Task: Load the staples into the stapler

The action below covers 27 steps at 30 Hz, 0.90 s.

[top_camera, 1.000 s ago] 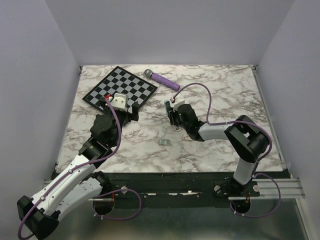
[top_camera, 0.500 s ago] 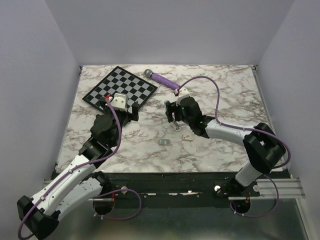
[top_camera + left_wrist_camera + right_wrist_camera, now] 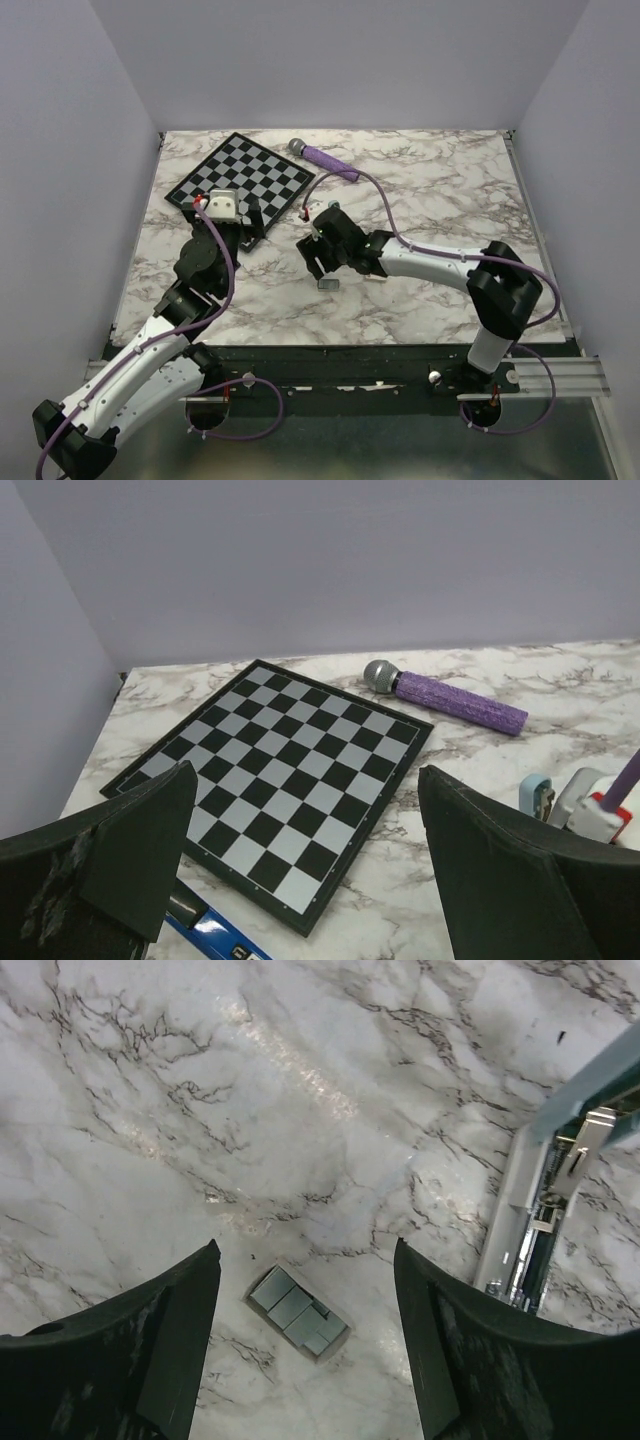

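The staples (image 3: 298, 1312), a small grey block of strips, lie flat on the marble table (image 3: 300, 1080) right between and below my open right gripper (image 3: 305, 1250); its fingers touch nothing. The top view shows that gripper (image 3: 322, 268) hovering just behind the staples (image 3: 328, 285). Only a corner of a dark blue object (image 3: 205, 930) shows, at the bottom left of the left wrist view, by the chessboard's near edge. My left gripper (image 3: 305, 775) is wide open and empty above it. In the top view the right gripper partly hides the stapler.
A black-and-white chessboard (image 3: 240, 178) lies at the back left, with a purple microphone (image 3: 325, 158) behind it to the right. The pale light-blue stapler with metal parts (image 3: 590, 1080) sits at the right edge of the right wrist view. Purple cables loop over both arms.
My right arm swung left and towards the near edge, from the table's middle to over the staples, and its jaws widened. The left gripper shifted slightly left.
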Each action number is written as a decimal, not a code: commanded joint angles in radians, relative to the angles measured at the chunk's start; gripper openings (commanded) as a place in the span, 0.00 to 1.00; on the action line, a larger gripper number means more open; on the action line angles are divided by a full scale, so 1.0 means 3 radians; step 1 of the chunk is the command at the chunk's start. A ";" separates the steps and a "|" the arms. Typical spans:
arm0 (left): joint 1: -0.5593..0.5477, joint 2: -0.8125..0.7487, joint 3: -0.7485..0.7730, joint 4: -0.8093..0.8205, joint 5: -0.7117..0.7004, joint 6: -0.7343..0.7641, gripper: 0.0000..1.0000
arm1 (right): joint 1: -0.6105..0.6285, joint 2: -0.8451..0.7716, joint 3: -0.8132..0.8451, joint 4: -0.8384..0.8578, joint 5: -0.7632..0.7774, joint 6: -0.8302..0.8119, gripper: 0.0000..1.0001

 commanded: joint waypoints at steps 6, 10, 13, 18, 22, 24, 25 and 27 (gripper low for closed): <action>0.0072 -0.0190 -0.0127 0.0285 -0.0332 0.0049 0.99 | 0.0133 0.0632 0.0565 -0.0459 -0.0392 -0.0314 0.67; 0.0098 -0.0185 -0.0132 0.0290 -0.0327 0.0044 0.99 | 0.0190 0.0822 0.0739 -0.0622 -0.0499 -0.0447 0.65; 0.0108 -0.0185 -0.0143 0.0295 -0.0311 0.0044 0.99 | 0.0200 0.0894 0.0749 -0.0709 -0.0561 -0.0478 0.61; 0.0113 -0.0165 -0.0143 0.0295 -0.0260 0.0028 0.99 | 0.0220 0.0883 0.0714 -0.0914 -0.0668 -0.0514 0.57; 0.0119 -0.0144 -0.0143 0.0295 -0.0240 0.0018 0.99 | 0.0225 0.0797 0.0678 -0.1093 -0.0740 -0.0672 0.56; 0.0119 -0.0134 -0.0148 0.0295 -0.0229 0.0008 0.99 | 0.0231 0.0756 0.0657 -0.1180 -0.0801 -0.0708 0.55; 0.0119 -0.0129 -0.0148 0.0295 -0.0224 0.0008 0.99 | 0.0236 0.0730 0.0652 -0.1205 -0.0791 -0.0714 0.55; 0.0119 -0.0114 -0.0148 0.0290 -0.0214 0.0008 0.99 | 0.0231 0.0643 0.0622 -0.1231 -0.0766 -0.0719 0.55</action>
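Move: The staples lie on the table about 4 cm back from the right hand, 3 cm to its right and some 8 cm below. From that hand, the opened stapler stands around 8 cm ahead and 6 cm right, its middle about 6 cm lower; the small beige block lies roughly 2 cm back and 13 cm right, also 8 cm below. For the idle left hand, the staples are some 16 cm right, 5 cm back and 30 cm down. Sinking about 7 cm and drawing back about 5 cm, the empty right hand leaves the stapler behind and closes in on the staples; it first swings left, then comes partly back right. The wrist turns roughly 20 degrees counter-clockwise and points more steeply down while the fingers narrow to around half open. The left hand shifts about 2 cm left, still open and empty. ##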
